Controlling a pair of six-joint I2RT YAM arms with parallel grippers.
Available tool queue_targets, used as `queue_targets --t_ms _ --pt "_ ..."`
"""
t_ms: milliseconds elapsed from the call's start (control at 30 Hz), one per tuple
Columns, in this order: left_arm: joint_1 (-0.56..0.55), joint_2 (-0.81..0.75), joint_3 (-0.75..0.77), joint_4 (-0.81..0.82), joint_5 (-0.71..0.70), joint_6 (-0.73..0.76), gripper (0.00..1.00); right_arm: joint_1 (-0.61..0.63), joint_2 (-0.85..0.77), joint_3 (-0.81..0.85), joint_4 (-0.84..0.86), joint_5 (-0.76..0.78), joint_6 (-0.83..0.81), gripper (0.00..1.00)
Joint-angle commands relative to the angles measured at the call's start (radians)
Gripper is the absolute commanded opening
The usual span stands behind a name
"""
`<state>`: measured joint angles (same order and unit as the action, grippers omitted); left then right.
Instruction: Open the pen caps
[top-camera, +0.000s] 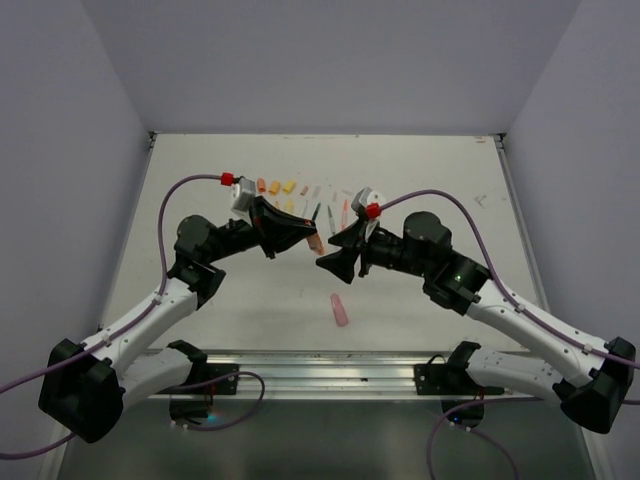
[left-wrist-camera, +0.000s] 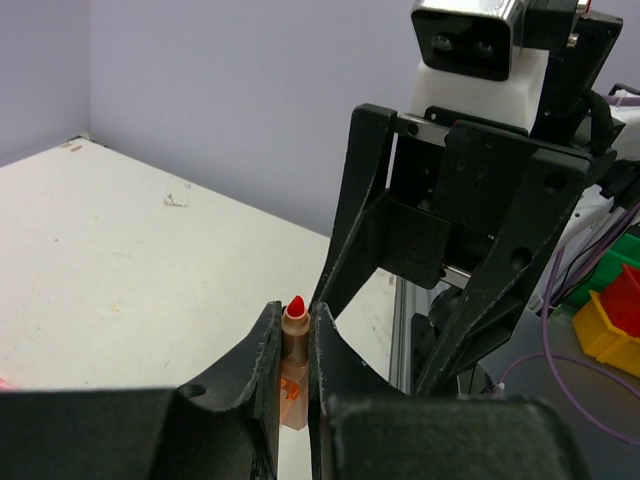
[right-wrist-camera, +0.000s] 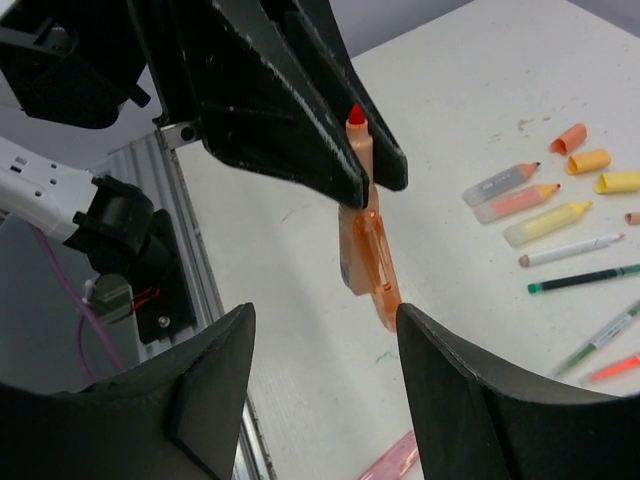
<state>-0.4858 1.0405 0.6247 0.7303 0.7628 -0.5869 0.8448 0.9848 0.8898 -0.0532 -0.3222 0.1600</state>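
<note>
My left gripper (top-camera: 312, 240) is shut on an orange pen (top-camera: 314, 243) above the middle of the table. In the left wrist view the pen (left-wrist-camera: 294, 335) stands between the fingers with its red tip bare on top. Its translucent orange lower part (right-wrist-camera: 368, 255) hangs below the left fingers (right-wrist-camera: 300, 130). My right gripper (right-wrist-camera: 325, 315) is open just below that end, one fingertip close to it and nothing held. Loose orange and yellow pen caps (right-wrist-camera: 588, 160) lie at the back beside uncapped highlighters (right-wrist-camera: 515, 200) and thin pens (right-wrist-camera: 585, 277).
A pink marker (top-camera: 339, 310) lies alone on the white table (top-camera: 430, 180) in front of the grippers. An aluminium rail (top-camera: 320, 365) runs along the near edge. Yellow and green bins (left-wrist-camera: 610, 335) stand off the table on the right.
</note>
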Motion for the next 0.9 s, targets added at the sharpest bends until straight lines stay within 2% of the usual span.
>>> queue_targets --t_ms 0,300,667,867 --pt "-0.005 -0.016 0.038 -0.015 0.027 0.048 0.00 -0.007 0.040 0.067 0.010 0.037 -0.056 0.62" --pt "-0.005 -0.011 0.047 -0.011 0.050 0.053 0.00 -0.047 0.117 0.136 0.030 -0.018 -0.089 0.61" --pt "-0.005 0.010 0.055 0.017 0.053 0.050 0.00 -0.055 0.166 0.153 0.042 -0.136 -0.074 0.49" --pt "-0.005 0.026 0.056 0.026 0.047 0.052 0.00 -0.073 0.170 0.132 0.047 -0.124 -0.054 0.26"
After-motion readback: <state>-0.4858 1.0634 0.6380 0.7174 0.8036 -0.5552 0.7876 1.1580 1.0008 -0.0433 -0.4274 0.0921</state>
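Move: The orange pen, red tip up in the left fingers, has its middle about 3 cm ahead of the right hand and 3 cm to its left, at about the same height. From the left hand that middle sits some 3 cm below, 1 cm back and 1 cm to the right. The pink pen lies on the table, roughly level with the right hand, 3 cm to its right and 25 cm below; the grey-green pen lies about 28 cm ahead of the right hand and 1 cm to its right. Around the orange pen's lower body, below the left fingers, the right hand brings its open fingers in: about 3 cm forward first, then some 2 cm left, turning only slightly. In the later part they close by half, until one is on each side of the body. The left hand stays put, keeping its pinch just below the red tip. ##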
